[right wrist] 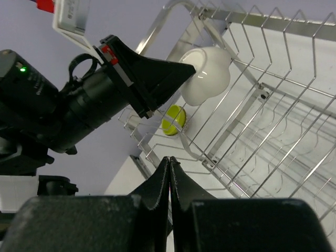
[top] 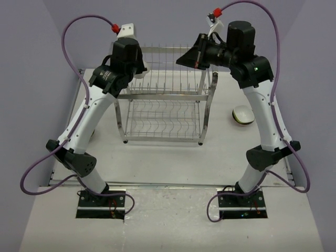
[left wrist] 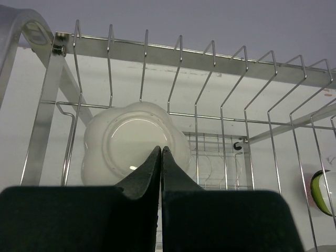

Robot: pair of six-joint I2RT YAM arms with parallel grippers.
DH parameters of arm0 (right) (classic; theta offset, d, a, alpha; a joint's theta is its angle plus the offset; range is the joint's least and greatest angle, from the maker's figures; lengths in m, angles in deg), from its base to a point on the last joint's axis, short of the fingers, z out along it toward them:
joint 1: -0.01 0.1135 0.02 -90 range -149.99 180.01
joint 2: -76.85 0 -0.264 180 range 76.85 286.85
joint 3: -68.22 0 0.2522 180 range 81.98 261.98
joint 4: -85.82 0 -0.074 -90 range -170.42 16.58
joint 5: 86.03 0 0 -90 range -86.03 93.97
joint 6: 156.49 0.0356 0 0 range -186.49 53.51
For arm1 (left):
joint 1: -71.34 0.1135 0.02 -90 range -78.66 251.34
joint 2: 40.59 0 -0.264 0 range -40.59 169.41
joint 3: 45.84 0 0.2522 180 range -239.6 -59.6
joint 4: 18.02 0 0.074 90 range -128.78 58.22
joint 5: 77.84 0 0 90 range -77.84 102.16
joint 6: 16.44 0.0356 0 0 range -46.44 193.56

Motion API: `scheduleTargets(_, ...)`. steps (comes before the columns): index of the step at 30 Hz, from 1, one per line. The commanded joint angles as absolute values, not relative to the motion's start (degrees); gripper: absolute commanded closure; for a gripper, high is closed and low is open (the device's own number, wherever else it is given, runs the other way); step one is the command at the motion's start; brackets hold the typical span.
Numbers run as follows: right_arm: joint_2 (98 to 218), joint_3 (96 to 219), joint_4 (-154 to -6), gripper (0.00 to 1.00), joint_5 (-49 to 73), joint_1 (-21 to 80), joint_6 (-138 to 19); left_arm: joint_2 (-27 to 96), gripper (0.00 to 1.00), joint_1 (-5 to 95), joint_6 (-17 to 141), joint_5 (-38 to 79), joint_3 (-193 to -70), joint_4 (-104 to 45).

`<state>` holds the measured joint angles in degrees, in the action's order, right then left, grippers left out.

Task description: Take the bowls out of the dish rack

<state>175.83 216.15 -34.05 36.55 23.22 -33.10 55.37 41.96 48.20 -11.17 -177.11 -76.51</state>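
The dish rack (top: 163,102) stands mid-table, a two-tier chrome wire frame. One white bowl (left wrist: 126,140) with a scalloped rim stands on edge among the upper-tier dividers at the rack's left end; the right wrist view shows the white bowl (right wrist: 207,76) too. My left gripper (left wrist: 161,149) is shut and empty, its tips right in front of that bowl's underside. My right gripper (right wrist: 169,159) is also shut and empty, held above the rack's (right wrist: 262,105) right end. A lime green bowl (top: 243,114) lies on the table to the right of the rack. Another lime green bowl (right wrist: 173,119) lies beyond the rack's left end.
Both arms lean in over the rack's top corners, the left gripper (top: 143,66) and the right gripper (top: 181,59) close together. The lower tier (top: 160,123) holds only wire dividers. Purple walls close in the back and sides.
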Motion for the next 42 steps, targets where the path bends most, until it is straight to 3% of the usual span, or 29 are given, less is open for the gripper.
scheduleTargets(1,177.66,217.95,-32.26,1.00,36.05,25.06,-33.97,56.00,1.00,40.50,47.02,-7.88,-174.91,-82.67)
scheduleTargets(12,183.20,217.07,-31.81,0.96,37.45,28.84,-36.52,54.68,1.00,39.79,47.64,-8.23,-175.08,-82.23)
scheduleTargets(14,183.73,216.98,-32.61,0.93,37.54,28.93,-36.26,55.12,1.00,39.70,47.20,-7.44,-175.70,-82.93)
scheduleTargets(18,185.13,217.59,-34.36,0.75,39.73,29.02,-35.56,55.04,1.00,39.61,46.93,-7.17,-175.44,-82.84)
scheduleTargets(25,188.65,219.09,-34.72,0.64,42.64,29.28,-34.58,55.30,1.00,39.61,47.72,-9.10,-178.51,-83.81)
scheduleTargets(42,189.09,218.21,-35.07,0.59,43.78,29.46,-36.43,54.86,1.00,39.70,48.69,-14.38,-182.99,-82.93)
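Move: The white bowl on the rack's upper tier lies about 14 cm to the right hand's left, some 11 cm ahead and 13 cm below. Of the right hand, the left fingertips are roughly 12 cm left, 8 cm ahead and 10 cm lower, and the tier's right side frame is about 12 cm right, 5 cm ahead and 10 cm lower. From the left hand, the bowl is about 4 cm ahead, 2 cm left and 4 cm below. The right hand sinks about 10 cm while going some 8 cm left and a little forward towards the white bowl, in two drops with a near-halt between, its shut fingers opening to under half and its wrist tipping down and turning slightly counter-clockwise, still clear of the bowl. The left hand, fingers still shut and apparently against the bowl's base, swings about 2.5 cm right, then comes most of the way back, easing some 2 cm back towards its own arm's foot. ##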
